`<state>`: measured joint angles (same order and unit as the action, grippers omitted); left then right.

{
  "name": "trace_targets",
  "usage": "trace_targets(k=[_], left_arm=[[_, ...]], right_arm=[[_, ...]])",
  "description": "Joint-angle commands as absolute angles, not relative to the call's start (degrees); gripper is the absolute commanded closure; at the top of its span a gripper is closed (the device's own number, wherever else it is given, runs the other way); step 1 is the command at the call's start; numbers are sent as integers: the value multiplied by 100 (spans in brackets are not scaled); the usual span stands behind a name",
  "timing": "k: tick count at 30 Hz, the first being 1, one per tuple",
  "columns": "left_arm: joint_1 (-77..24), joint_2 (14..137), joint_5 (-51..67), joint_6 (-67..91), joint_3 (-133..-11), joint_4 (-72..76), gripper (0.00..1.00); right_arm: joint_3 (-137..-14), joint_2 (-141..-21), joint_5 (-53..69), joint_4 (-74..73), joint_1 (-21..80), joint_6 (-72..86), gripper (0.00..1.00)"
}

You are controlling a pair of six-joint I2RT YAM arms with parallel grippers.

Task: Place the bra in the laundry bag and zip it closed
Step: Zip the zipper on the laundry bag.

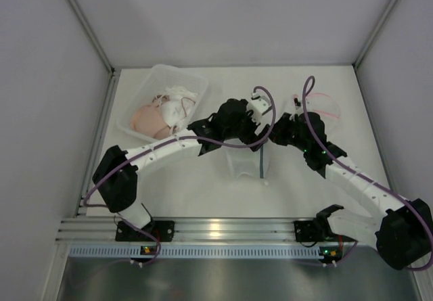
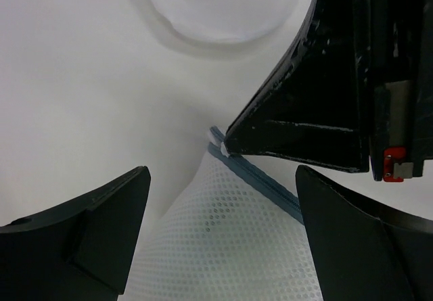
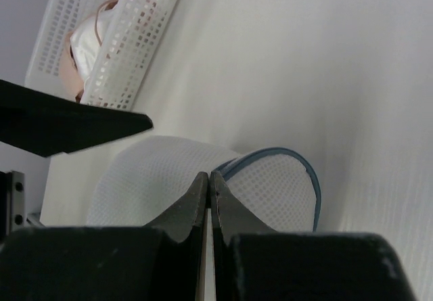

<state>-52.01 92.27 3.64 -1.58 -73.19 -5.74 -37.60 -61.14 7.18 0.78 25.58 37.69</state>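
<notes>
The white mesh laundry bag [image 1: 247, 162] with a blue zip [image 2: 260, 186] stands in the middle of the table, its top corner pulled up into a peak. My right gripper [image 3: 208, 176] is shut on that corner at the end of the zip; its black fingers [image 2: 304, 122] show in the left wrist view. My left gripper [image 2: 223, 179] hangs open just above the bag, one finger on each side of the mesh, touching nothing. A beige and white bra [image 1: 166, 111] lies in the plastic basket [image 1: 193, 81] at the back left.
The perforated basket [image 3: 145, 17] is also in the right wrist view, left of the bag. Thin pink straps [image 1: 323, 105] lie on the table behind the right arm. White walls close in the table on three sides.
</notes>
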Motion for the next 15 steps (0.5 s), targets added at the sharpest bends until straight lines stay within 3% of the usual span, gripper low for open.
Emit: trace_targets(k=[1, 10, 12, 15], left_arm=[[-5273, 9343, 756, 464, -7602, -809, 6], [-5826, 9781, -631, 870, -8015, -1546, 10], [-5915, 9826, -887, 905, -8016, -1608, 21], [-5941, 9826, -1239, 923, -7946, -1617, 60]], right_arm=[[-3867, -5977, 598, 158, 2496, 3911, 100], [-3911, -5977, 457, 44, 2505, 3929, 100], [-3911, -5977, 448, 35, 2505, 3929, 100], [-3920, -5959, 404, 18, 2496, 3929, 100]])
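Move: The zip strip the open left hand goes for hangs about 3 cm back, 2 cm right and 5 cm below it. The right fingertips, still pinching the zip, lie some 2 cm right of the left hand, level fore-and-aft, 2 cm lower; the laundry bag's body is about 6 cm back, 5 cm left and 8 cm down. From the right hand, that strip is about 3 cm back, straight in line sideways, 3 cm below. Left hand drops down and back about 5 cm, fingers half closing around the zip below the right's kept pinch. ##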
